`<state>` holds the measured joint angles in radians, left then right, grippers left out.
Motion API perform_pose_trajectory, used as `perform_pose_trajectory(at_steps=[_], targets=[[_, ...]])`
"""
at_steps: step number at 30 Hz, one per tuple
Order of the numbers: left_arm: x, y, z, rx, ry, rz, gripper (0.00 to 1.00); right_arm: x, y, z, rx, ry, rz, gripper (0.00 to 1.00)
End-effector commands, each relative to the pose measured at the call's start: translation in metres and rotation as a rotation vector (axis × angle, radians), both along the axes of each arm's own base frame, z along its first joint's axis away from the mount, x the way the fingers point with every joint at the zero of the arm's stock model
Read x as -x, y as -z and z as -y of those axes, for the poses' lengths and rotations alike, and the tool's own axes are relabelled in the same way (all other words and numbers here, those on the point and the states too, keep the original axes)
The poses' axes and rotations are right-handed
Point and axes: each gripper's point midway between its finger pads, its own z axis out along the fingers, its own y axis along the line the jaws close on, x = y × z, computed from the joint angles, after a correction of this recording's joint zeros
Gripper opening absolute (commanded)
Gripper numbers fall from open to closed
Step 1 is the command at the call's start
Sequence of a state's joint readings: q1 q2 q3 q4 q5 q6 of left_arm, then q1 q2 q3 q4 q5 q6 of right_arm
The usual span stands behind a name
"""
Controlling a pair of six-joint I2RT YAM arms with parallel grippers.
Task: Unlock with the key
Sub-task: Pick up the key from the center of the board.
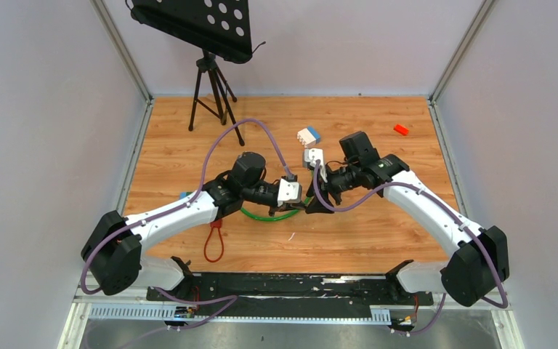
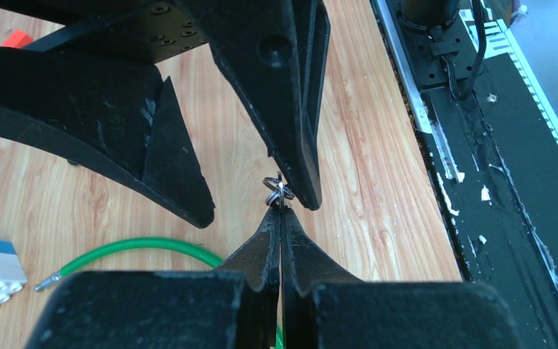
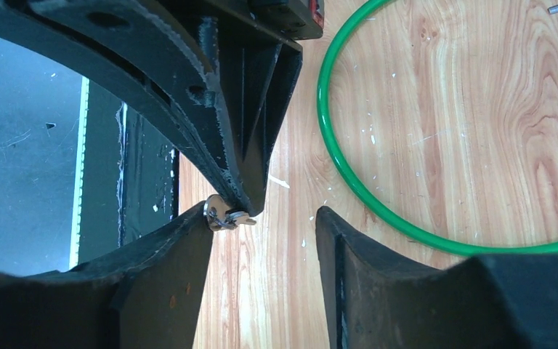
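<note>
A small metal key on a split ring is pinched at the tips of my left gripper, which is shut on it above the wooden table. In the right wrist view the key sticks out from the left gripper's dark fingers. It lies against one fingertip of my right gripper, whose jaws stand open around it. From above, both grippers meet at mid-table, left and right. A green cable loop lies under them. I cannot make out a lock body.
The green cable ends in a metal tip. A red strap lies near the left arm. White-and-blue bricks and a red brick sit farther back. A tripod stand is at the back left.
</note>
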<state>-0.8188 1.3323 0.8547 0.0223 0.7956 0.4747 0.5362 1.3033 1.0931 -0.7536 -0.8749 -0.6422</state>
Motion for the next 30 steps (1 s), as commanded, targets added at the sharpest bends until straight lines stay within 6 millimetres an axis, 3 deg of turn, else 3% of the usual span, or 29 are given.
perform_pose_trajectory(at_steps=[1, 8, 18, 23, 30], targets=[[0.002, -0.014, 0.002, 0.042, 0.001, 0.031, 0.00, -0.002, -0.007, -0.008, -0.046, -0.037, 0.035, 0.51], [-0.019, -0.001, -0.002, -0.031, -0.108, 0.034, 0.00, -0.006, -0.019, -0.006, -0.049, -0.026, 0.081, 0.46], [-0.025, 0.004, -0.004, -0.083, -0.143, 0.011, 0.00, -0.012, -0.011, -0.004, -0.018, 0.004, 0.080, 0.05], [-0.029, 0.002, -0.007, -0.102, -0.164, 0.025, 0.00, -0.017, -0.009, -0.001, 0.005, 0.033, 0.101, 0.00], [-0.033, 0.000, -0.012, -0.130, -0.193, 0.046, 0.00, -0.022, -0.017, -0.003, -0.028, 0.063, 0.134, 0.03]])
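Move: The small keys on their ring are already pinched in the left hand's shut fingertips, about 1 cm to the right of its hand point. From the half-open right hand they lie some 2 cm back and 1 cm to the left, by its rear finger. Down on the table, roughly 17 cm below, the green cable loop sits about 5 cm ahead and 7 cm left of the left hand; the blue-white brick is some 22 cm straight ahead of it. The keys, still held by the left hand, are carried about 3 cm forward, then also 2 cm down and slightly left, as that hand's fingertips dip and turn about 10 degrees counter-clockwise. The right hand nearly stays while its half-open fingers close fully beside the keys, then eases about 1 cm forward; whether they catch the ring can't be seen. ##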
